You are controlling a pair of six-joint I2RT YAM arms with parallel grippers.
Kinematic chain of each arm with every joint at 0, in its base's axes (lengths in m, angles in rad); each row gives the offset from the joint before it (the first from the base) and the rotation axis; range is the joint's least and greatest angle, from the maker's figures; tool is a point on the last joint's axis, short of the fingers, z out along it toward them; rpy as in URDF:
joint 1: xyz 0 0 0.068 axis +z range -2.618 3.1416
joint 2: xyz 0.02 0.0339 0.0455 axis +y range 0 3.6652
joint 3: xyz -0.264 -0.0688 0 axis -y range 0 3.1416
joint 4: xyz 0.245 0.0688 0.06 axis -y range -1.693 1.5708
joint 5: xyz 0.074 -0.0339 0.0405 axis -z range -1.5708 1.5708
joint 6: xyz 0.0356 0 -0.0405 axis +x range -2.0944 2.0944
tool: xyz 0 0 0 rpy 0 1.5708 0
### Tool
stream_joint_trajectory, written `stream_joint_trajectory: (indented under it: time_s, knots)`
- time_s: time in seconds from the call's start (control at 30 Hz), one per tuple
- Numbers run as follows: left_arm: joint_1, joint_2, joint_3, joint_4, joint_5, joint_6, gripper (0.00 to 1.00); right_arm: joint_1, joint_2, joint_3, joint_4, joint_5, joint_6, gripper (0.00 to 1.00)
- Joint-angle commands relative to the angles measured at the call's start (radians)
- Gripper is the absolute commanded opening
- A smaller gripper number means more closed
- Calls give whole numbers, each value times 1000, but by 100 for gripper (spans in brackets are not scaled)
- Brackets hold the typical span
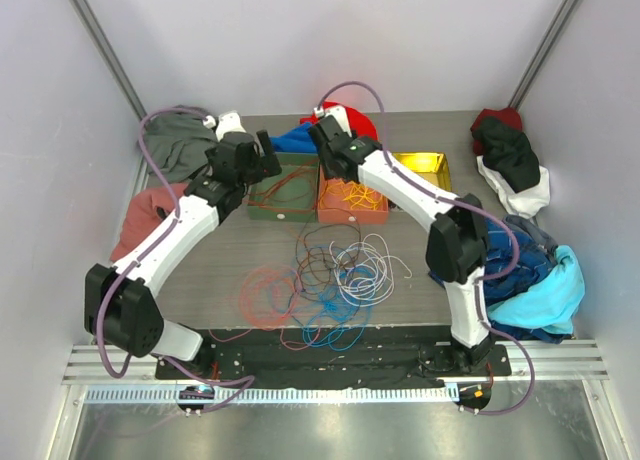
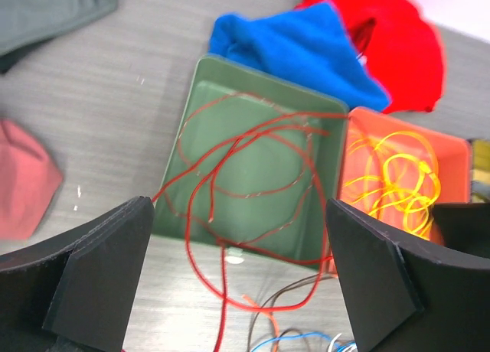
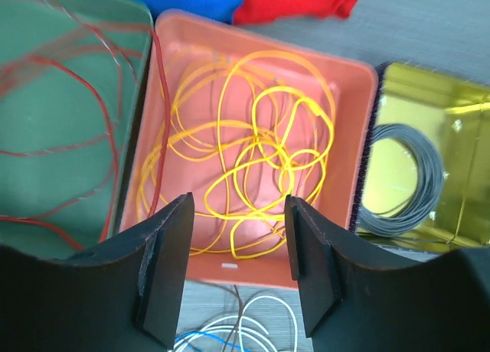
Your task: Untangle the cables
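A tangle of cables (image 1: 335, 275) in orange, blue, white and dark brown lies on the table in front of the trays. A red cable (image 2: 230, 164) loops in the green tray (image 2: 195, 92) and spills over its near edge onto the table. The yellow cable (image 3: 253, 145) lies coiled in the orange tray (image 3: 337, 76). My left gripper (image 2: 241, 272) hovers above the green tray's near edge, open wide, nothing between its fingers. My right gripper (image 3: 239, 249) is open over the orange tray's near edge and holds nothing.
A yellow tray (image 3: 459, 107) to the right holds a grey coil (image 3: 417, 180). Blue (image 2: 298, 46) and red (image 2: 398, 46) cloths lie behind the trays. Grey (image 1: 180, 145) and pink (image 1: 150, 215) cloths lie on the left. More clothes are piled on the right (image 1: 530, 270).
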Motion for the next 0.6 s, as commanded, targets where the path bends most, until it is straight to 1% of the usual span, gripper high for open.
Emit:
stream_joint_trajectory:
  time_s: [0.0, 0.07, 0.13, 0.17, 0.2, 0.23, 0.27, 0.3, 0.33, 0.37, 0.4, 0.47, 0.5, 0.53, 0.57]
  knots:
    - [8, -47, -32, 8, -36, -38, 99, 5, -232, -67, 122, 18, 39, 58]
    - [8, -74, -57, 8, -40, -47, 98, 7, -295, -123, 162, -4, 59, 58]
    - [8, -111, -86, 13, -48, -55, 95, 5, -395, -224, 231, -26, 89, 57]
    - [8, -166, -129, 23, -56, -66, 94, 5, -427, -300, 256, -55, 99, 56]
    - [8, -195, -149, 48, -63, -73, 93, 5, -458, -342, 303, -67, 105, 56]
    - [8, -226, -167, 60, -64, -78, 89, 5, -523, -386, 328, -81, 116, 54]
    - [6, -295, -187, 75, -70, -78, 87, 5, -553, -467, 371, -97, 134, 53]
    - [8, -326, -212, 106, -74, -78, 86, 7, -585, -508, 392, -107, 139, 52]
    - [1, -355, -218, 117, -77, -78, 84, 7, -637, -548, 412, -113, 145, 51]
    - [-2, -393, -220, 131, -80, -69, 83, 7, -662, -615, 428, -120, 155, 50]
    - [-6, -407, -206, 150, -70, -64, 82, 7, -683, -646, 457, -126, 156, 49]
    - [-29, -406, -187, 178, -12, -49, 74, 8, -742, -725, 497, -123, 168, 42]
    - [-38, -392, -175, 207, 89, -41, 62, 8, -757, -747, 507, -132, 168, 39]
    - [-67, -369, -139, 210, 132, -41, 56, 7, -772, -766, 517, -132, 168, 32]
    - [-89, -290, -111, 209, 166, -44, 50, 8, -798, -796, 530, -132, 175, 28]
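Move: The red cable, in loops across the green box, lies about 5 cm ahead of the left hand, 3 cm to its right and 17 cm below. The orange box is some 19 cm right of that hand and equally far ahead. From the right hand, the red cable is roughly 13 cm left, 2 cm ahead and 11 cm below; the orange box is 2 cm ahead and 3 cm right. The white cable lies about 24 cm back and 5 cm right. Both empty hands back 7 to 10 cm off the boxes, rising about 9, fingers narrowing; the right veers right. ##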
